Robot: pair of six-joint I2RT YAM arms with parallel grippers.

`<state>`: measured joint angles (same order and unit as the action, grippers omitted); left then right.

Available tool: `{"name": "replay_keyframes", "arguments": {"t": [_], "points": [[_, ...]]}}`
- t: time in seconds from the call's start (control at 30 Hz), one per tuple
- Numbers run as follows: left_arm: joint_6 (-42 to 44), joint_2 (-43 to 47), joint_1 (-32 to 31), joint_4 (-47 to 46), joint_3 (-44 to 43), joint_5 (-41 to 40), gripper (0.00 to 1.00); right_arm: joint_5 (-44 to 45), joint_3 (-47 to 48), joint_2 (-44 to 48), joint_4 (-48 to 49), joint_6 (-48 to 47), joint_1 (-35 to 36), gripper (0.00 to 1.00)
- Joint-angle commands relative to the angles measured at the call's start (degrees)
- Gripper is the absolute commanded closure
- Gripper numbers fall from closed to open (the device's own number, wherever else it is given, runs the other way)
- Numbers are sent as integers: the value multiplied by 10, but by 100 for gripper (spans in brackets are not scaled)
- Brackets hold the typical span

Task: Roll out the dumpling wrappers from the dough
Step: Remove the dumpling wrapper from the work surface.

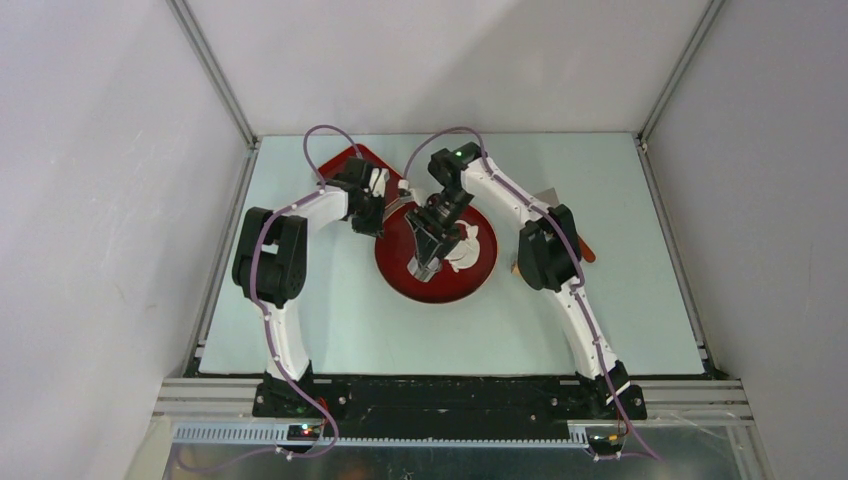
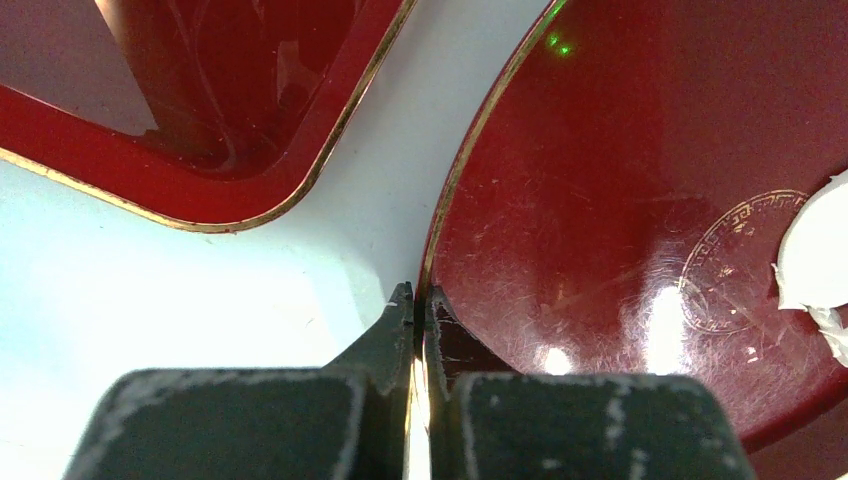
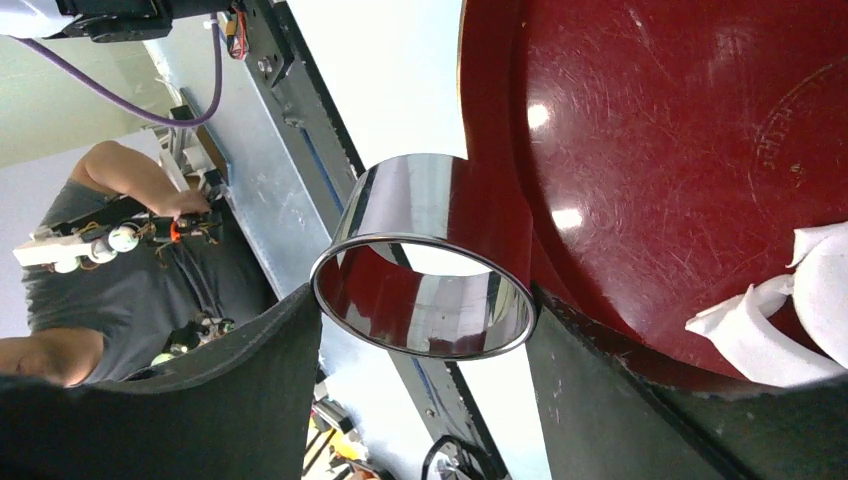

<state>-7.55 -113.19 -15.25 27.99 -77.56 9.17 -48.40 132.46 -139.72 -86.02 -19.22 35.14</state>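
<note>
A round red plate point(image 1: 400, 262) lies mid-table with a ragged white dough sheet point(image 1: 470, 248) on its right half. No dumpling wrappers with a neat round edge show in any view. My left gripper point(image 2: 418, 295) is shut on the plate's point(image 2: 620, 200) gold-edged left rim, which runs between its fingers. My right gripper point(image 3: 424, 300) is shut on a shiny metal ring cutter point(image 3: 420, 200), held tilted over the plate's point(image 3: 650, 150) near-left part, beside the dough point(image 3: 790, 320) and apart from it. In the top view the right gripper point(image 1: 424, 268) is over the plate.
A square red tray point(image 1: 350, 162) with a gold rim lies at the back left, close to the plate; the left wrist view shows it point(image 2: 200, 120) too. An orange-brown tool point(image 1: 588, 250) and a grey item point(image 1: 548, 195) lie behind the right arm. White walls enclose the table.
</note>
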Motion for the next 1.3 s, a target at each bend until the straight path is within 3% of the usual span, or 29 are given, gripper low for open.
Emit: {"name": "replay_keyframes", "arguments": {"t": [0.0,0.17,0.47,0.7,1.27], "points": [[-2,26,1,-8,4,-9,100,-6,15,13,-10,-5,-1,49],[-1,27,1,-9,4,-9,100,156,-44,61,25,0,-16,51],[-1,27,1,-9,5,-7,100,302,-119,106,46,-8,-50,54],[-1,27,1,-8,6,-7,100,339,-140,91,50,-8,-48,54],[0,28,1,-9,5,-7,100,294,-117,34,38,-11,-19,54]]}}
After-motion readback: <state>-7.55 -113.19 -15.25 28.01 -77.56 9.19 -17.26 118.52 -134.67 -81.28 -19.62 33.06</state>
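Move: The right hand holds the metal ring cutter in the air. The dumpling wrapper with its ragged scrap lies about 8 cm to its right, 5 cm ahead and 10 cm below. The red round tray's middle is some 5 cm ahead and 2 cm right, and the rolling pin lies on the table about 12 cm right of the wrapper. From the left hand, closed on the tray's rim, the wrapper is about 17 cm right and 3 cm back. With the ring cutter still gripped, the right hand brings it down to the scrap at the wrapper's edge, where the ring seems to touch the dough. The hand swings about 11 cm right, dropping and reaching a little forward, then eases back left and towards the base by 1 to 2 cm while still sinking, about 6 cm lower in all. The wrist tips some 30 degrees so the fingers point more steeply down; the left fingers keep pinching the tray rim. ##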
